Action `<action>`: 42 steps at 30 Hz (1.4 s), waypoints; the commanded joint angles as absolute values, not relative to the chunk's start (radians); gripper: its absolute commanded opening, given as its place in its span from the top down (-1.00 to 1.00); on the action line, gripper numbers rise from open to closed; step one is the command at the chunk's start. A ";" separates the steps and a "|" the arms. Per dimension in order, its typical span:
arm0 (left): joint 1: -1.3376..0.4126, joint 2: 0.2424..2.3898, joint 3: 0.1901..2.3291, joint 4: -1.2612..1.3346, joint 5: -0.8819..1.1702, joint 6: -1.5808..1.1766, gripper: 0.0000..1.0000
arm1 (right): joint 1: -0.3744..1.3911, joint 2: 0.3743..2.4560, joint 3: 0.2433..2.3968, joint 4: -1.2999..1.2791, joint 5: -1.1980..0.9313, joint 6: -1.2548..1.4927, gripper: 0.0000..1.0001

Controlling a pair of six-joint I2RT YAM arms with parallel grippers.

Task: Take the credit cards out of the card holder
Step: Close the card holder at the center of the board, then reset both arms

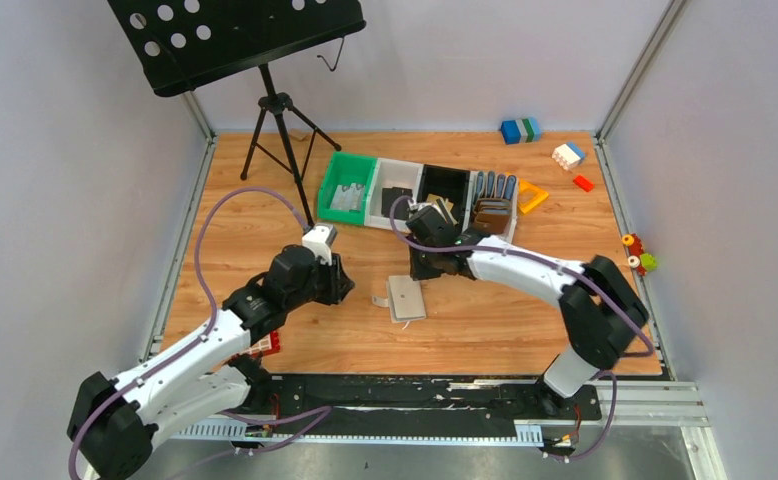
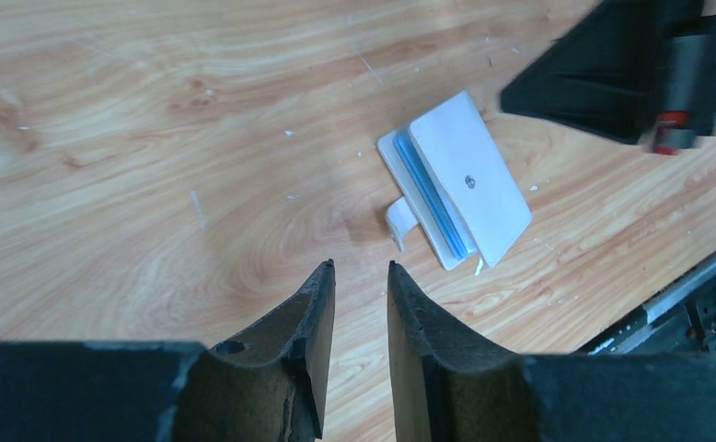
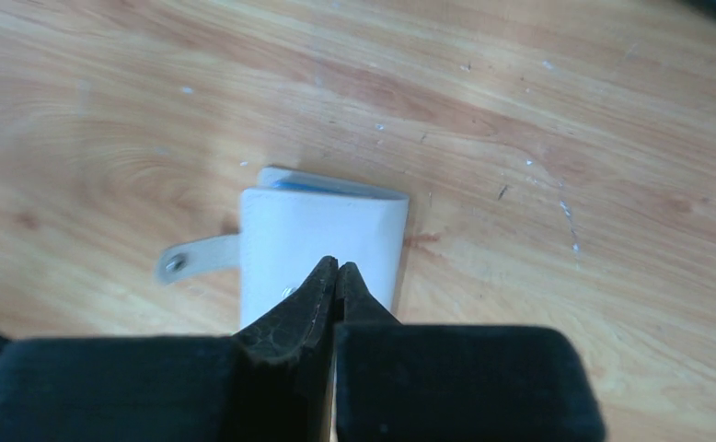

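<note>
The card holder [image 1: 406, 297], a pale grey-beige folded wallet, lies flat on the wooden table with its strap tab [image 1: 379, 301] sticking out to the left. My right gripper [image 1: 426, 268] is shut with nothing in it, its tips [image 3: 336, 264] hanging over the card holder [image 3: 322, 230]; contact cannot be told. My left gripper [image 2: 359, 267] stands open and empty over bare wood, a short way left of the card holder [image 2: 465, 184]. A light blue inner edge shows along the holder's side. The credit cards are hidden.
Green [image 1: 348, 190], white [image 1: 397, 190] and black [image 1: 447, 185] bins stand behind the holder, beside a rack of brown wallets [image 1: 493, 208]. A music stand tripod [image 1: 280, 140] stands at back left. Toy blocks [image 1: 520, 130] lie at back right.
</note>
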State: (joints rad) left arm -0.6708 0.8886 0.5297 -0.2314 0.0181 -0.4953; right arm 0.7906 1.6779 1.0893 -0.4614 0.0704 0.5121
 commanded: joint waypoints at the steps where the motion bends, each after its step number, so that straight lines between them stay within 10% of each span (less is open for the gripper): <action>1: -0.664 0.801 0.528 -0.252 -0.095 -0.475 0.30 | 0.792 1.486 1.044 -0.433 0.054 0.490 1.00; 21: -0.664 0.567 0.454 -0.269 -0.257 -0.473 0.12 | 0.842 1.467 0.842 -0.339 0.048 0.546 1.00; 29: -0.664 0.504 0.429 -0.220 -0.290 -0.419 -0.94 | 0.839 1.213 0.820 -0.383 0.338 0.449 0.98; 31: -0.664 0.498 0.415 -0.182 -0.288 -0.412 -0.99 | 0.833 1.150 0.785 -0.351 0.513 0.380 0.79; 36: -0.665 0.508 0.362 -0.053 -0.349 -0.279 -1.00 | 0.824 1.011 0.670 -0.187 0.843 0.213 -0.95; 42: -0.663 0.513 0.316 0.102 -0.515 -0.162 -1.00 | 0.592 0.913 0.642 -0.187 0.817 0.242 -0.99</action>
State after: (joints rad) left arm -0.6704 0.5076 0.3290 -0.0761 -0.3908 -0.2779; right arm 0.7406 0.9825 0.6617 -0.2619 0.7673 0.2779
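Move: The folded card holder's middle lies about 5 cm back from the shut right gripper, 1 cm to its left and 4 cm below; its far edge is roughly under the fingertips. The black tray stands some 19 cm ahead of the right hand and 7 cm to its right, the white tray with the dark holder 19 cm ahead and 4 cm left. From the left hand, the card holder is about 11 cm right, level fore and aft, 10 cm below. Lift the shut right gripper about 6 cm, swing it back some 6 cm while lowering it over the card holder's cover, pause low there, then carry it up, right and forward away from the holder, tipping the fingers up and opening them wide. Meanwhile draw the left gripper about 7 cm left and a little up, away from the holder, its fingers tipping up and opening wide. ##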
